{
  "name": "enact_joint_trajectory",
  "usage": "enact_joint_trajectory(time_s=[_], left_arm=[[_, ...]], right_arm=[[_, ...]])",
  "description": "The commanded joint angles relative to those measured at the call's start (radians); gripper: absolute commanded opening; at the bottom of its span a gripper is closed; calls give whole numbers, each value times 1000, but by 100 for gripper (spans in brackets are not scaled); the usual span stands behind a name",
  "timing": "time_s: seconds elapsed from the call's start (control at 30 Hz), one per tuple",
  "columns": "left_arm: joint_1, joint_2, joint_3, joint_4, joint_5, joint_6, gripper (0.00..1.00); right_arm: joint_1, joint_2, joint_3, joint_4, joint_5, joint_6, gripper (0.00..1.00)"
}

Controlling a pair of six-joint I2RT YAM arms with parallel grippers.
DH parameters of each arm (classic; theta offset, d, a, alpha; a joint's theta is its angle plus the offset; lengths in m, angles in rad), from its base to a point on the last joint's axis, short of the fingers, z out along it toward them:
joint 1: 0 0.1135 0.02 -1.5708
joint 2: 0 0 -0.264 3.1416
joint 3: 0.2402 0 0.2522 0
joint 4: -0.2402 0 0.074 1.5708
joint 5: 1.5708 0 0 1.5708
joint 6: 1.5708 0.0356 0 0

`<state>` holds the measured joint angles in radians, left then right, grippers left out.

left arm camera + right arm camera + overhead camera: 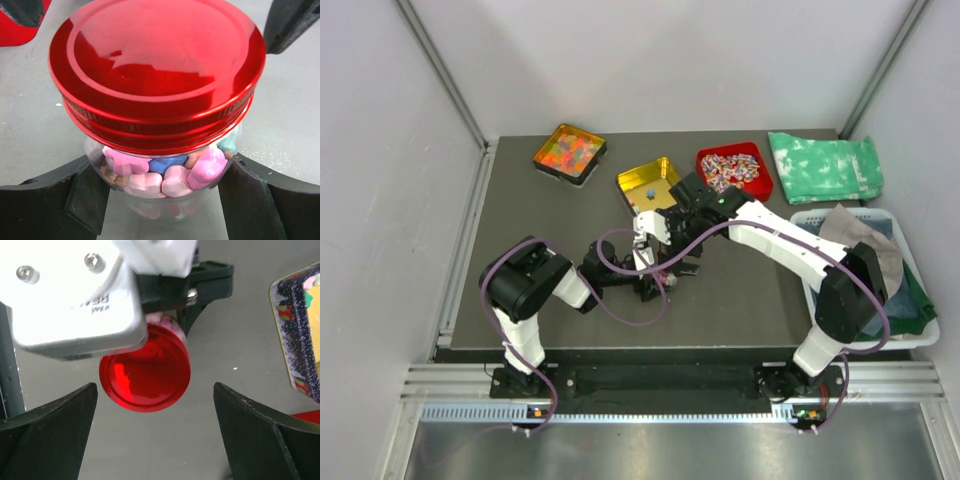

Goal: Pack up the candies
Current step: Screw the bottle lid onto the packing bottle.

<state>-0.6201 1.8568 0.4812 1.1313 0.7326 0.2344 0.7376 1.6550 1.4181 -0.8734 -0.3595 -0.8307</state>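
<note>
A clear glass jar (165,175) with a red screw lid (157,70) stands on the dark table. It is filled with candies (135,162) in pink, blue and pale green. My left gripper (162,195) is shut on the jar, its black fingers (85,195) pressed against both glass sides below the lid. The right gripper (155,420) hangs open above the red lid (145,372), with its jaws wide apart and touching nothing. In the top view both grippers meet mid-table, left gripper (650,285) under right gripper (670,250), and the jar is partly hidden between them.
A yellow tin (648,183) holding a few loose sweets sits just behind the grippers. A red tray (734,170) of wrapped sweets and an orange tray (569,152) stand at the back. A green cloth (825,167) and a white basket (817,215) of cloths lie right.
</note>
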Motion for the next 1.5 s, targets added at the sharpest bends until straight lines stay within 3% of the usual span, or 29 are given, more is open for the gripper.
enact_joint_trajectory(time_s=[0.0,0.07,0.23,0.6,0.97,1.27,1.47], left_arm=[[-4,8,13,-56,-16,6,65],[-4,10,14,-57,-16,6,65],[-4,10,16,-64,-16,6,65],[-4,10,16,-65,-18,8,65],[-4,10,17,-70,-19,9,65],[-4,10,19,-70,-21,9,65],[-4,7,17,-68,-21,9,65]], right_arm=[[-3,-60,-21,11,2,-33,95],[-3,-63,-22,16,-2,-30,83],[-1,-64,-28,50,2,10,64],[40,-101,-81,145,57,243,42],[106,-106,-113,206,122,467,42],[143,-90,-102,182,125,473,46],[144,-90,-127,149,143,441,53]])
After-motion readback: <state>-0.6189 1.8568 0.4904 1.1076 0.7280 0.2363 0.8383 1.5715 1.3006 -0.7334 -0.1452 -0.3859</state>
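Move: The red bottle lid already sits on the bottle, between the open right fingers, level fore and aft, about 1 cm left of the right hand and 2 cm below it. From that hand the gold tin stands some 20 cm ahead and 4 cm left, and the red candy box some 23 cm ahead and 17 cm right, both about 10 cm lower. The left hand holds the bottle body, the lid roughly 6 cm above it and 1 cm ahead. Keep the left gripper still, holding the bottle body. Close the right fingers from wide open to about half, pinching the lid by its rim while the hand eases barely right and down. Then twist the lid some 20 degrees clockwise, letting the right hand draw back about 1 cm and slightly left, and keep the grip. ##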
